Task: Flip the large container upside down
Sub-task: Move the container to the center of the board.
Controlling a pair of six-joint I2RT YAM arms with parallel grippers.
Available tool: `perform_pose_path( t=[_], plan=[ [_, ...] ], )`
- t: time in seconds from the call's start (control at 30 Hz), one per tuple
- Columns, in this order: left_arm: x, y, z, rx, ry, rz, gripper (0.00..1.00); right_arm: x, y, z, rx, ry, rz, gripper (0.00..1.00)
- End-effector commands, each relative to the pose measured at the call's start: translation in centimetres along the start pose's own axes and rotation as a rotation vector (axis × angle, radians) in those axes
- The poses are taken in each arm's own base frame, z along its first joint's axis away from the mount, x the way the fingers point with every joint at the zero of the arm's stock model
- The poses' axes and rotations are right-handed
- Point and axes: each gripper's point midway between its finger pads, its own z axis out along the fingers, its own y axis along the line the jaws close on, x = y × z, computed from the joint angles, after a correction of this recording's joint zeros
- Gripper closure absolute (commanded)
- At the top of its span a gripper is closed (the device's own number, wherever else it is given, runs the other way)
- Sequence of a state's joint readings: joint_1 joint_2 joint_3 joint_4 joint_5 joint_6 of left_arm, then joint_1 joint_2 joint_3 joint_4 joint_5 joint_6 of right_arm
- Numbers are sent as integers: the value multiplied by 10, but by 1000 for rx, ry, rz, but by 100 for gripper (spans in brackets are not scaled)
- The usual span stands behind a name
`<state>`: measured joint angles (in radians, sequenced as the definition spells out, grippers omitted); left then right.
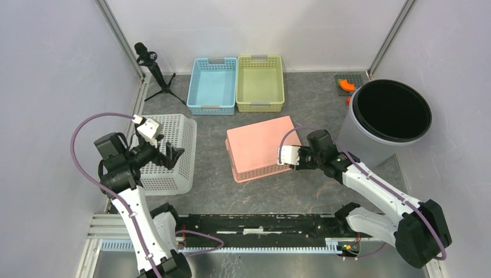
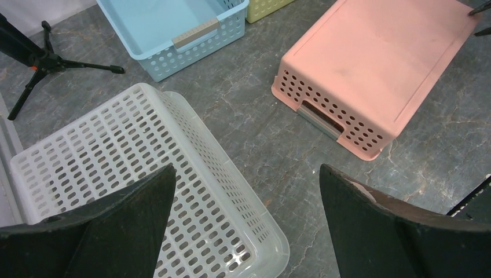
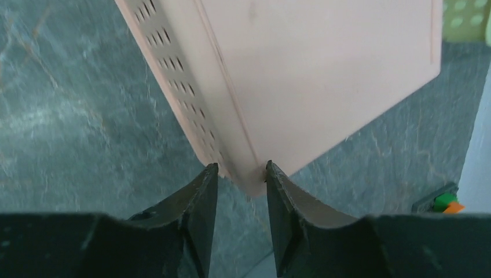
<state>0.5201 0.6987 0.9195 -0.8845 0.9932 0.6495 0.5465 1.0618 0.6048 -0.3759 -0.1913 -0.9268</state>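
The large pink container lies bottom up in the middle of the table, its perforated side wall toward me. My right gripper is at its near right corner. In the right wrist view the fingertips of the right gripper are opening at that corner of the pink container. My left gripper hovers open over the near right part of a white basket. Nothing sits between the left gripper's fingers, and the pink container shows at that view's upper right.
The white basket lies bottom up at the left. A blue basket and a green basket stand side by side at the back. A big grey bin with a black inside stands at the right. A small tripod is at the back left.
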Motion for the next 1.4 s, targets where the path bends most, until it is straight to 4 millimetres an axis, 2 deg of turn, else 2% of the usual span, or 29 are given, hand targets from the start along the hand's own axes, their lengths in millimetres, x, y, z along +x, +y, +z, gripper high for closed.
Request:
perform_pose_path(
  t=[0.0,0.07,0.13,0.2,0.3,0.4,0.47,0.6,0.67,0.77,0.93,1.13,1.37],
  plan=[
    [3,0,2,-17,-13,-12,0,19,7,-26,-74,122,3,54],
    [9,-3,3,-16,-10,-21,0,-1,-6,-37,-66,68,17,46],
    [11,-6,2,-17,-13,-23,0,-34,-22,-51,-51,-39,47,41],
    [11,-9,2,-15,-20,-31,0,-75,-35,-64,-33,-164,33,34],
    [9,-11,3,-26,-53,-56,0,-130,-38,-69,6,-265,-43,29],
    [12,-13,3,-32,-61,-45,0,-180,-24,-61,-32,-343,-107,29],
    [17,-11,3,-47,-52,-39,0,-209,-22,-51,-55,-387,-88,28],
    [23,-7,3,-75,-34,-48,0,-257,-22,-21,-15,-436,-9,28],
    [24,-3,3,-95,-30,-54,0,-273,-23,-6,24,-440,55,28],
    [26,1,4,-113,-25,-57,0,-276,-22,25,84,-363,153,28],
    [28,3,4,-122,-21,-61,0,-259,-21,63,160,-261,246,27],
    [29,5,5,-127,-20,-63,0,-233,-14,89,201,-170,256,26],
    [29,4,4,-132,-23,-55,0,-216,1,107,178,-121,252,26]
  ],
)
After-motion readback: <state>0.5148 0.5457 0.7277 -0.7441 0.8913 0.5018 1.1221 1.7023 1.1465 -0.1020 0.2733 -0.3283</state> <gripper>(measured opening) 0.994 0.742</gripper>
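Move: The upside-down pink container's near-right corner is still between my right fingers; its middle lies about 12 cm left and 7 cm ahead, its handled left end some 23 cm left and 3 cm ahead, both about 4 cm lower. The green container stands roughly 12 cm left and 33 cm ahead, the white container about 47 cm left and 4 cm ahead. From my left hand the pink container's middle is about 28 cm right, 9 cm ahead and 20 cm below. I spread my right fingers to come free of the pink container's near-right corner, rise about 14 cm and swing left over it, drawing back slightly on the way. Then I sink some 10 cm towards its left end, fingers wide, easing forward and finally turning clockwise, to stop about 24 cm left of where I began. Meanwhile my open left hand lowers about 3.5 cm over the white container. ##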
